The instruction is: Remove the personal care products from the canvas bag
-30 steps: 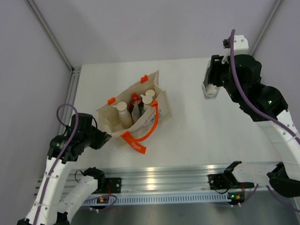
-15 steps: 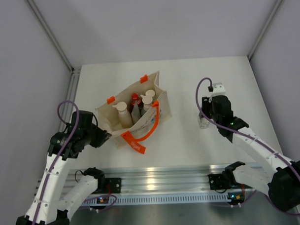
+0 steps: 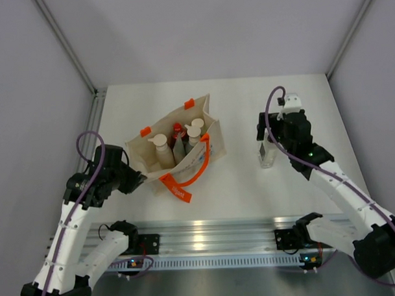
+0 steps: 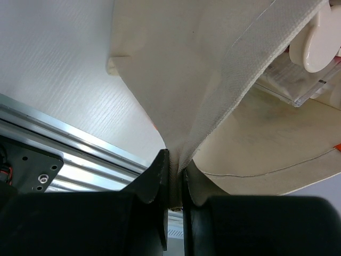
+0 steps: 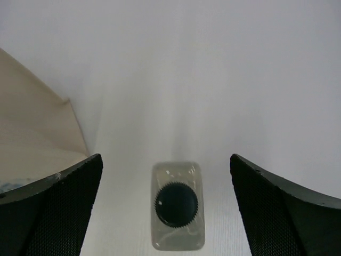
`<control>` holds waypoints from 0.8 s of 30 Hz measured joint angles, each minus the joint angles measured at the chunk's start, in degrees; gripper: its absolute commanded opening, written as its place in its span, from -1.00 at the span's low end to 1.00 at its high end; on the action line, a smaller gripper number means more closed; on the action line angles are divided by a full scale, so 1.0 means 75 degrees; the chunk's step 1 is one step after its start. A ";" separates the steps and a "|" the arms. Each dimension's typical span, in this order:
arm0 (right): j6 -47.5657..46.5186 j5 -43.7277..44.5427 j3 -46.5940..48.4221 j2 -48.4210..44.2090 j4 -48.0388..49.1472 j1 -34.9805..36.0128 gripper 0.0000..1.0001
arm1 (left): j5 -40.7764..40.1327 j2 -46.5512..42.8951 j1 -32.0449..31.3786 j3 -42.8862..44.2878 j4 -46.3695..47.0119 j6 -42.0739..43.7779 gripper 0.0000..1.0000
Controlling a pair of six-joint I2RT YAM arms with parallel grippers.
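Observation:
The beige canvas bag (image 3: 185, 163) with orange handles stands open on the table's left half. White-capped bottles (image 3: 160, 143) show inside it, one cap close in the left wrist view (image 4: 319, 42). My left gripper (image 3: 137, 179) is shut on the bag's (image 4: 213, 80) rim at its near-left corner (image 4: 174, 176). A clear bottle with a dark cap (image 3: 267, 154) stands upright on the table to the right. My right gripper (image 3: 267, 144) hangs open just over this bottle (image 5: 177, 205). Its fingers (image 5: 64, 202) are wide apart (image 5: 165, 160), touching nothing.
A red-topped item (image 3: 178, 129) sits among the bottles in the bag. The bag's edge (image 5: 32, 144) shows at the left of the right wrist view. An aluminium rail (image 3: 213, 230) runs along the table's near edge, and grey walls close in the far side.
My right arm brought the clear bottle down from the back right, set it on the table and opened its jaws off it. The left gripper kept its hold on the bag.

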 measured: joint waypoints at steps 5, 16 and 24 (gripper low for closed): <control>0.0099 -0.0096 0.3223 0.1029 -0.1376 0.0991 0.98 | -0.0006 0.0050 0.0000 0.0044 0.0012 0.0061 -1.00; -0.0029 -0.0997 0.7836 0.4820 -0.3270 0.4616 0.85 | 0.0012 0.0067 0.0000 0.0047 0.0017 0.0067 -1.00; -0.0729 -0.1647 0.9299 0.6677 -0.3931 0.4820 0.90 | 0.0029 0.0064 0.0000 0.0050 0.0017 0.0070 -1.00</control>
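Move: The white pump bottle in the bag's near-left part lies about 36 cm to the right hand's left, 4 cm back and 7 cm lower. The red-capped bottle is some 30 cm left and 1 cm back, the second pump bottle 25 cm left and 1 cm back. The clear bottle stands 1 cm back, 1 cm right and 8 cm below. From the left hand, the white pump bottle lies 12 cm ahead, 6 cm right, 8 cm lower. Swing the right gripper up off the dark-capped clear bottle and about 35 cm left to above the white pump bottle in the bag, arcing some 17 cm high and then sinking roughly 9 cm towards the opening. Turn it about 50 degrees counter-clockwise on the way, fingers kept wide open and touching nothing. Keep the left gripper still, pinching the bag's rim. ##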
